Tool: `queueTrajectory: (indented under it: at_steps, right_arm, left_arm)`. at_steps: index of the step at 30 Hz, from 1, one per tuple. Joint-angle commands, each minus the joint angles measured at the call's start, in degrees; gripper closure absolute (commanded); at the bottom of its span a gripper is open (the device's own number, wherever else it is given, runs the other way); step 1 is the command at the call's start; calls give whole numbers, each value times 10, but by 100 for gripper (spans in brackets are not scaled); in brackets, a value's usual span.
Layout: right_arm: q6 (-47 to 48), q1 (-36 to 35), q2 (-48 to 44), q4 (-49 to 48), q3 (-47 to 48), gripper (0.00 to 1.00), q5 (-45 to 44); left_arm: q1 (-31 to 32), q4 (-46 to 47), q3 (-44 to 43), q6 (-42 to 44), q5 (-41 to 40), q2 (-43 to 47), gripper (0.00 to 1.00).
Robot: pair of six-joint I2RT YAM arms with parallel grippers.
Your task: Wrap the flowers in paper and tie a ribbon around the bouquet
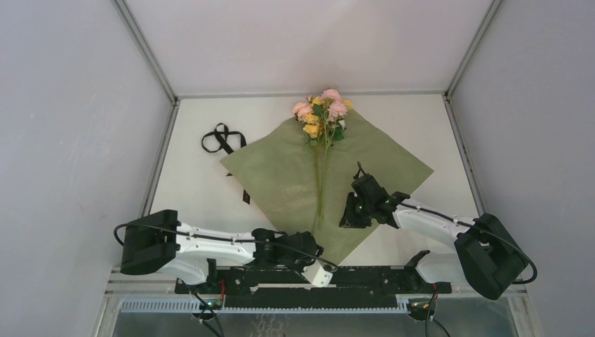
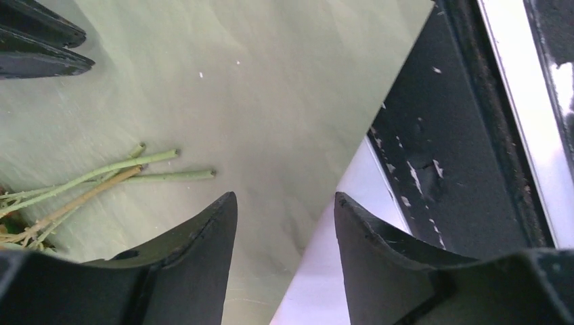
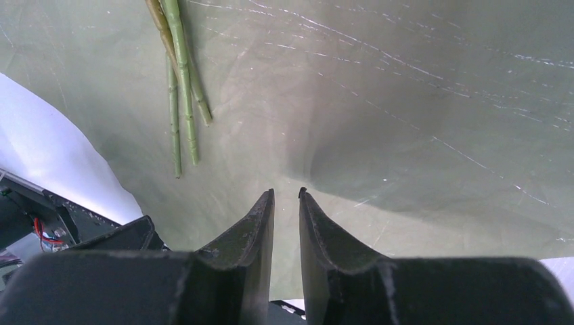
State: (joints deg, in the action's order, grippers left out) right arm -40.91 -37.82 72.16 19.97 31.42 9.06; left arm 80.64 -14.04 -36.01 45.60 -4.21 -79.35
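Note:
The paper (image 1: 281, 175) lies flat as a diamond, olive green face up. On it lie the flowers (image 1: 321, 112), pink and yellow blooms at the far corner, with the stems (image 1: 320, 200) running toward me. The black ribbon (image 1: 223, 139) sits looped on the table, left of the paper. My left gripper (image 1: 306, 250) is at the paper's near corner. In the left wrist view it (image 2: 284, 200) is open, straddling the paper's edge (image 2: 318, 203) with nothing gripped. My right gripper (image 3: 286, 193) hovers over the paper (image 3: 379, 122), right of the stem ends (image 3: 183, 122). Its jaws stand a narrow gap apart, with nothing between them.
A black rail (image 1: 365, 277) with the arm bases runs along the near table edge, close behind the paper's corner. It also shows in the left wrist view as the rail (image 2: 447, 156). Grey walls enclose the white table (image 1: 421, 126) on the left, right and back.

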Motion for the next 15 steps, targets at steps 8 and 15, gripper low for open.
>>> queueTrajectory:
  at_steps: [8, 15]
  right_arm:
    - [-1, 10, 8, -28, 0, 72, 13]
    - [35, 24, 10, -44, 0, 71, 59]
  left_arm:
    - [2, 41, 2, 13, -18, -27, 60]
    - [-37, 20, -23, -16, -13, 10, 100]
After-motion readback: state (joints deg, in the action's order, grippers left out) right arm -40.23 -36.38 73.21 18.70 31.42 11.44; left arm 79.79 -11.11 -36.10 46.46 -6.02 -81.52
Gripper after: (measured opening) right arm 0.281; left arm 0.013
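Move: The left hand is just above the near-left edge of the green paper; the stretch it goes for lies about 2 cm back of the hand, level sideways, roughly 1 cm below. The paper's near corner is some 6 cm back and 4 cm right of this hand, and the cut stem ends about 4 cm ahead and 1 cm right. The right fingers stand about 8 cm ahead and 6 cm right. From the right hand that edge lies about 10 cm back and 6 cm left. Low over the paper's near-left edge, the left hand creeps about 1 cm forward and first drifts about 1 cm to the right, half of which it gives back, with its wrist angle practically unchanged and its fingers still steeply down. Its fingers, a little over half open, hold that gap at first, then shut completely and pinch the edge of the paper between their tips, while the right hand stays in place over the paper beyond, its fingers slightly open. ##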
